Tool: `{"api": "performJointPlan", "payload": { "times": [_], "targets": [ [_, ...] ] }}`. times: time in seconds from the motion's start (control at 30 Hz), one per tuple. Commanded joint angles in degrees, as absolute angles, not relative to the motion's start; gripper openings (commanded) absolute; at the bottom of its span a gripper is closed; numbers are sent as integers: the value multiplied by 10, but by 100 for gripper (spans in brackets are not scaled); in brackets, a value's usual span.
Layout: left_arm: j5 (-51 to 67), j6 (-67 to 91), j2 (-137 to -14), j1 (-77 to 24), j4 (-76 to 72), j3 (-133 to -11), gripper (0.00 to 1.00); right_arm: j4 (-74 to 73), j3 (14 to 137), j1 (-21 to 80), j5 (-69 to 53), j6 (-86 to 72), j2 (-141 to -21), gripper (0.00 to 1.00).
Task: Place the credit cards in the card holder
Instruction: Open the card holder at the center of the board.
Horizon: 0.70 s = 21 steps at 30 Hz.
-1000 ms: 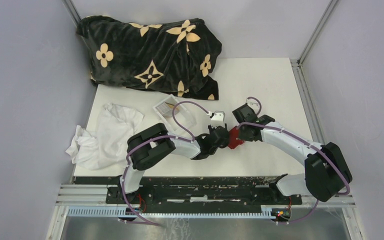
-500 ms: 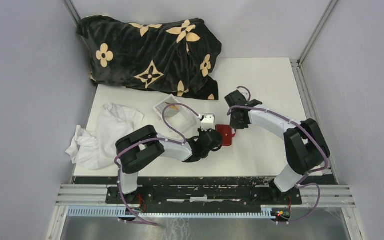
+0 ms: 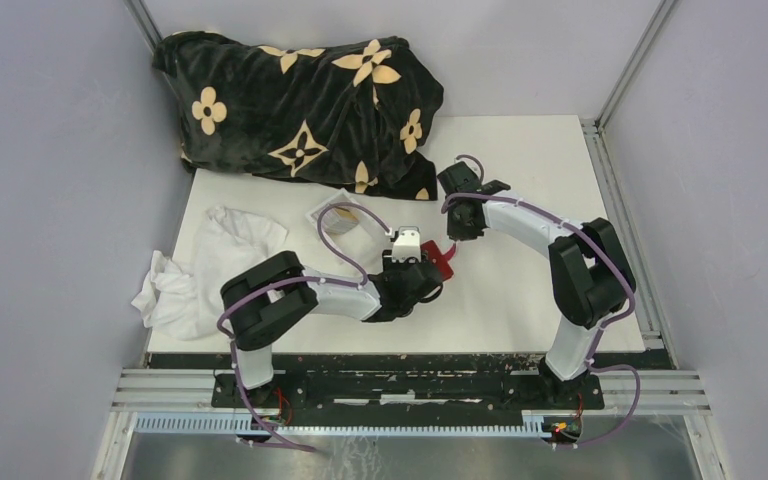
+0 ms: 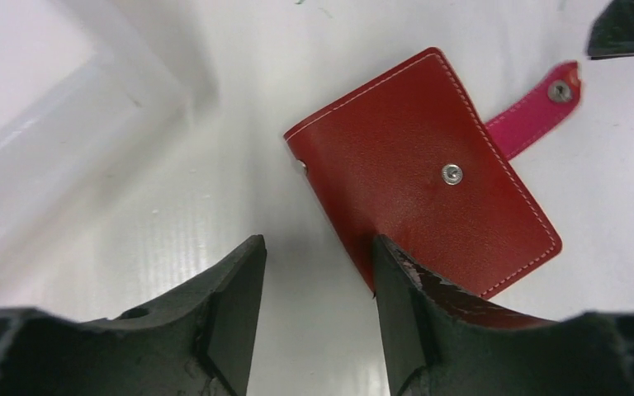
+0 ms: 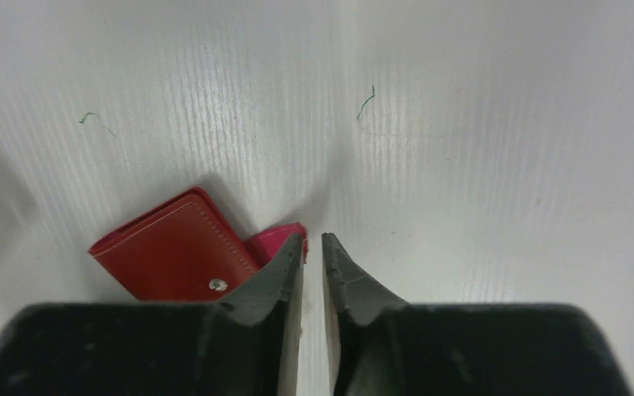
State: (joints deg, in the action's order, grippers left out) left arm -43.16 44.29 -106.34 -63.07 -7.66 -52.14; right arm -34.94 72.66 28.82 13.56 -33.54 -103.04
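Observation:
The card holder [image 3: 442, 262], a red wallet, lies folded shut on the white table, stud up [image 4: 425, 173], with its pink snap tab [image 4: 537, 111] sticking out unfastened. My left gripper [image 4: 317, 247] is open just above the table, its right finger over the wallet's near edge and only bare table between the jaws. My right gripper [image 5: 312, 239] hovers beyond the wallet [image 5: 177, 252] by the tab, open only a narrow slit and holding nothing. What look like the credit cards show in the plastic box; the wallet's inside is hidden.
A clear plastic box [image 3: 345, 218] stands just left of the wallet, blurred at the upper left of the left wrist view [image 4: 33, 157]. A crumpled white cloth [image 3: 205, 270] lies at the left. A black flowered blanket [image 3: 300, 100] is heaped along the back.
The wallet was held between both grippers and has shifted left and back. Both grippers have opened and let go of it. The right arm has folded back toward the far side.

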Motion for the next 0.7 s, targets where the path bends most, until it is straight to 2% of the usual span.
{"api": "performJointPlan", "payload": {
  "times": [0.0,0.17,0.3,0.43,0.5,0.53,0.57,0.6,0.67],
  "targets": [
    [-484,433,-1028,-624,28,-529,60,-352,747,286,156,-299,-1010,26],
    [-508,410,-974,-624,44,-539,69,-350,756,286,158,-271,-983,47],
    [-511,371,-913,-625,37,-544,71,-335,765,286,159,-245,-957,63],
    [-520,332,-848,-624,31,-561,73,-285,750,286,162,-210,-901,73],
    [-528,313,-815,-625,29,-569,73,-234,726,286,174,-187,-861,99],
    [-533,300,-796,-625,22,-569,82,-192,705,286,175,-175,-838,100],
    [-542,286,-776,-625,9,-564,94,-142,680,286,182,-176,-815,100],
    [-552,272,-754,-625,-10,-547,100,-84,647,286,201,-194,-790,100],
    [-573,236,-711,-624,-85,-506,99,45,583,283,203,-231,-753,100]
  ]
}}
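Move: The card holder lies just off my left fingertips, its middle about 3 cm ahead, 5 cm to the right and 2 cm below, already unsnapped; its strap's end is some 6 cm ahead and 9 cm right. The white tray's middle is roughly 10 cm ahead and 13 cm left. From my right hand the holder's middle is about 5 cm back, 6 cm left and 4 cm down, the strap's end 2 cm back and 1 cm left. With my left hand low at the card holder's near left edge, I slide about 3 cm left, its right finger drawing the holder along, then lift off almost straight up, some 18 cm in all, tilting fingertips up and opening wide. I raise my right hand about 14 cm off the strap side, edging forward, its fingers going from nearly shut to fully open as they tip up some 30 degrees. ##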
